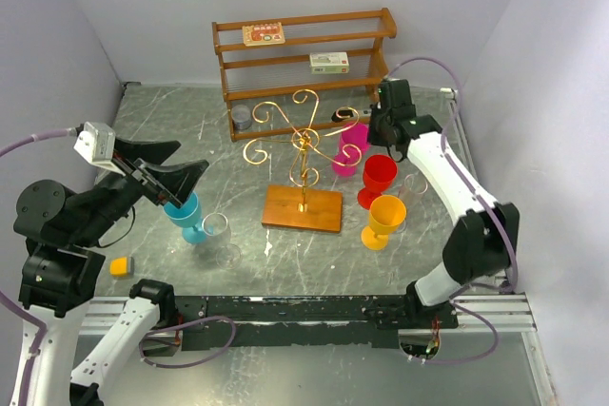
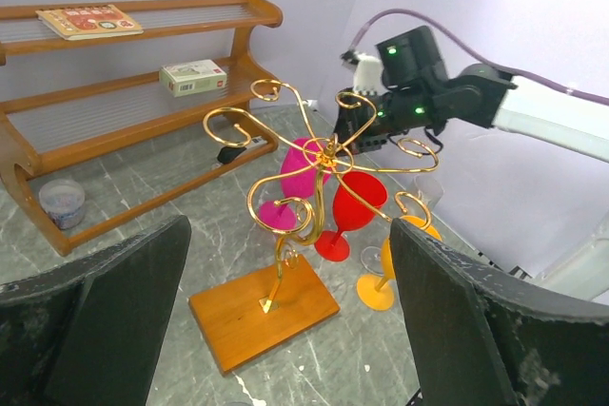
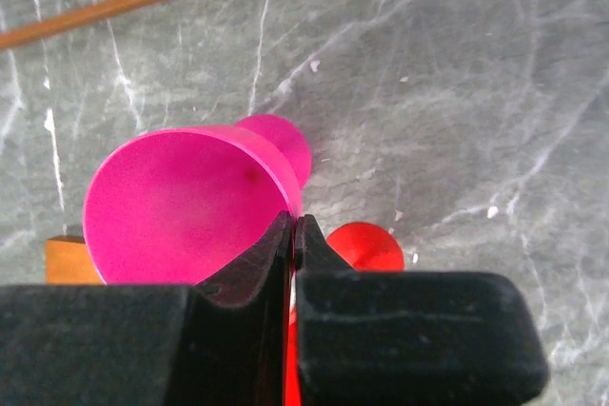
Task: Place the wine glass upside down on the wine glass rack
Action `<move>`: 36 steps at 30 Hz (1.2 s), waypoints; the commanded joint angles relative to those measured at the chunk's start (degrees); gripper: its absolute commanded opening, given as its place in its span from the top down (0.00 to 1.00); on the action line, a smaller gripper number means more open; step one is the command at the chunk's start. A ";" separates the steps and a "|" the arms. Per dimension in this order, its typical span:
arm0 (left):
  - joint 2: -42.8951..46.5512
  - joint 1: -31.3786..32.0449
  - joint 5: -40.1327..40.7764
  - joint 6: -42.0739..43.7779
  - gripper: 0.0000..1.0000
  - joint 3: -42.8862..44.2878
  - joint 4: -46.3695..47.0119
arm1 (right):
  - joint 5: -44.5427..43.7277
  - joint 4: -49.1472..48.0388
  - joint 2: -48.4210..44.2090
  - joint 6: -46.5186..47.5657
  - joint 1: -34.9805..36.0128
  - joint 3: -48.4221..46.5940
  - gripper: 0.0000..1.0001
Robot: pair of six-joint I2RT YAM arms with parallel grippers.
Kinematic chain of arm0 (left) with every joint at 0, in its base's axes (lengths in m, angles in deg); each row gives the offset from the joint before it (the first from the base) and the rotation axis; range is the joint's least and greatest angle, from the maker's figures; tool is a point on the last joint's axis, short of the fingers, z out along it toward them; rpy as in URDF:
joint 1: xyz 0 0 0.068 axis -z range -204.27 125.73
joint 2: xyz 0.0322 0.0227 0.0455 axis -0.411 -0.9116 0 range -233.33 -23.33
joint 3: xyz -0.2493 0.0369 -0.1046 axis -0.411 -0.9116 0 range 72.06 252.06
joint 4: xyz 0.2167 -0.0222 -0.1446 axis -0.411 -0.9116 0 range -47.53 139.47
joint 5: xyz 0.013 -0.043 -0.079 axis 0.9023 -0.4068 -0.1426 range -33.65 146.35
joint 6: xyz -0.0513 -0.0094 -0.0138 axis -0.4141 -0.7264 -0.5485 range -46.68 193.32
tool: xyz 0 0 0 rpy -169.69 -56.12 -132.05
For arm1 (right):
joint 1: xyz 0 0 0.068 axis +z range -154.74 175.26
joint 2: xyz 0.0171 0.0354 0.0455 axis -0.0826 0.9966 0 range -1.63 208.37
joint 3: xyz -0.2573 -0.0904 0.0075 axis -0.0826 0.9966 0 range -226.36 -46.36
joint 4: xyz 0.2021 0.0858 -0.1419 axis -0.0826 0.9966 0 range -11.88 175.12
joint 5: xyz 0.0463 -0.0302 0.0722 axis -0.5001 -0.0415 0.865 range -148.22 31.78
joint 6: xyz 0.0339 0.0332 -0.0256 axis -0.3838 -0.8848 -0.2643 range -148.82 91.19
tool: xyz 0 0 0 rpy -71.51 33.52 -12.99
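Observation:
A pink wine glass (image 1: 348,145) (image 3: 181,206) stands upright just right of the gold wire wine glass rack (image 1: 303,145) (image 2: 324,154). The rack's post rises from a wooden base (image 1: 303,208). My right gripper (image 1: 369,130) (image 3: 293,222) is shut on the pink glass's rim, with one finger inside the bowl and one outside. In the left wrist view the pink wine glass (image 2: 300,173) shows behind the rack's scrolls. At the left, my left gripper (image 1: 176,176) (image 2: 290,230) hangs open and empty, above a blue glass (image 1: 183,216).
A red glass (image 1: 378,178) (image 3: 366,246) and a yellow glass (image 1: 385,219) stand close to the pink one. A clear glass (image 1: 219,235) stands by the blue one. A brown three-tier shelf (image 1: 304,54) lines the back, with a small grey cup (image 1: 242,118) below it. A small orange block (image 1: 120,266) lies front left.

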 commanded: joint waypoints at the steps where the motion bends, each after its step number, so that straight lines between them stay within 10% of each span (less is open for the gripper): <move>1: -0.22 -0.51 -4.51 -0.16 0.04 1.18 1.05 | -7.59 -6.56 -11.88 -3.21 0.33 3.46 1.00; 12: -1.20 -0.52 -12.07 -4.61 0.03 -0.54 7.71 | -11.04 -20.78 -34.99 -6.93 0.53 12.33 1.00; 23: -9.18 -0.51 -22.80 -32.20 0.00 -6.13 47.93 | 5.74 -41.16 -46.85 -10.07 0.93 19.73 1.00; 36: -17.94 0.90 -6.77 -55.25 0.05 -7.82 59.88 | 14.80 -59.78 -39.73 -19.85 3.88 19.00 1.00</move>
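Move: About 12 cm back and 15 cm left of the right hand, at nearly its height, is the middle of the wine glass rack. That hand already has the pink wine glass pinched by the rim, its middle some 4 cm left and 8 cm below. The red glass stands roughly 7 cm back and 2 cm right. From the left hand, the rack is about 13 cm ahead, 21 cm right, 28 cm below; the pink glass 25 ahead, 32 right, 34 below. Rising some 30 cm and drawing back about 12, the right hand keeps its rim pinch and carries the pink wine glass up above the rack's height, veering right at first, then left. Its fingers swing from slanting down to slanting up, with the left side rolling up. Wide open and empty, the left hand rises 8 cm and shifts 6 right, turning clockwise and rolling left side down. ##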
